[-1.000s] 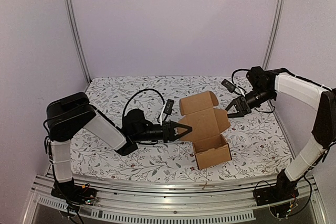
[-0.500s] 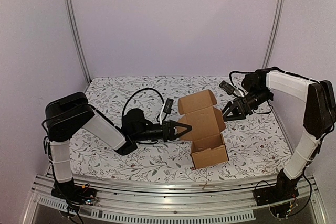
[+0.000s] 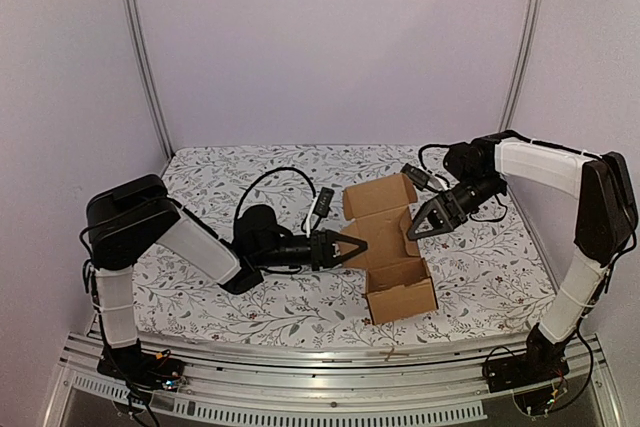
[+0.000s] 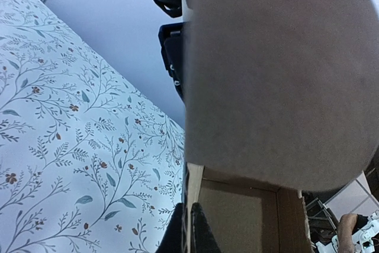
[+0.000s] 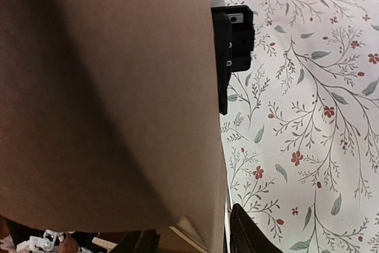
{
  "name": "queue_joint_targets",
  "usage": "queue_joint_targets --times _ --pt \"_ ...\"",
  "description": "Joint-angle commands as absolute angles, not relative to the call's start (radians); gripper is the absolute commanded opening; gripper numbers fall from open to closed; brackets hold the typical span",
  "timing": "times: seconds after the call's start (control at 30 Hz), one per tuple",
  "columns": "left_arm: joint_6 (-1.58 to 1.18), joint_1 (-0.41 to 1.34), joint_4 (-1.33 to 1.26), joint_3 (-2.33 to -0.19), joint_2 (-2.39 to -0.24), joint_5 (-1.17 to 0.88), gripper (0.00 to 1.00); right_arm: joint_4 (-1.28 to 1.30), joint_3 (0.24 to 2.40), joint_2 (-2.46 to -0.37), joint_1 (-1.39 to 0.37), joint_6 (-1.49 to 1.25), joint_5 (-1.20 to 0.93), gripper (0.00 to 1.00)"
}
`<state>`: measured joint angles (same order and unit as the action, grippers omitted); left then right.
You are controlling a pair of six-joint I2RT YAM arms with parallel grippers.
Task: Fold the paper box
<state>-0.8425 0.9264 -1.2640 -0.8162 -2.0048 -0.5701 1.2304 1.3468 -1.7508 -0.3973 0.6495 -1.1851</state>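
Observation:
The paper box is a brown carton standing open on the floral cloth, its lid flap lying back. My left gripper reaches in from the left and is shut on the lid's left side flap. In the left wrist view its fingertips pinch a thin cardboard edge, with the box's inside beyond. My right gripper is at the box's right flap. In the right wrist view that flap fills the frame and runs between my parted fingertips, with a sliver of gap beside the right finger.
A small black camera with a looping cable sits on my left wrist. Another black camera sits on my right wrist. The floral cloth covers the table. Metal posts stand at the back corners.
My right gripper has travelled left from beside the box onto its right flap, its jaws widening and then narrowing. The flap has swung up and inward. The left gripper kept its hold.

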Motion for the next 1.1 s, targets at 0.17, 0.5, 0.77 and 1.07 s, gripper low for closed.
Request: queue_joint_targets --times 0.17,0.5,0.77,1.07 --pt "-0.863 0.931 -1.310 -0.844 -2.021 -0.572 0.00 1.172 1.345 -1.759 -0.408 0.586 -1.166 0.02" --pt "-0.755 0.921 -1.207 -0.679 -1.850 -0.406 0.54 1.136 1.330 -1.738 -0.389 0.554 -1.135 0.00" --pt "-0.665 0.883 -0.820 -0.541 -1.675 -0.117 0.59 1.192 1.331 -1.723 -0.384 0.605 -1.168 0.00" --pt "-0.646 0.891 -0.951 -0.692 -1.834 -0.284 0.56 1.210 1.345 -1.746 -0.385 0.636 -1.154 0.00"
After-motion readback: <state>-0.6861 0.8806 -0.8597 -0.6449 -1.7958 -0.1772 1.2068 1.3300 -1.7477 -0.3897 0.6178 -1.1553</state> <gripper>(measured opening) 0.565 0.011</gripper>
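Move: Between the left fingers is the lid's left side flap, still pinched; the middle of the lid panel is about 6 cm to their right and 1 cm farther out. The box body sits about 11 cm right of the left hand, 4 cm nearer and 12 cm below. For the right hand, the lid's right flap edge lies at its half-open fingers, about 1 cm to the left, with the box body some 3 cm left, 4 cm back and 15 cm below. Closing on the lid's right flap edge, the right fingers pinch it and hold nearly in place. The left fingers then open, let go of the left flap and draw off about 8 cm to the left, away from the lid, before swinging some 5 cm forward and 6 cm down while the fingers turn roughly 25 degrees counter-clockwise and tip downward. ##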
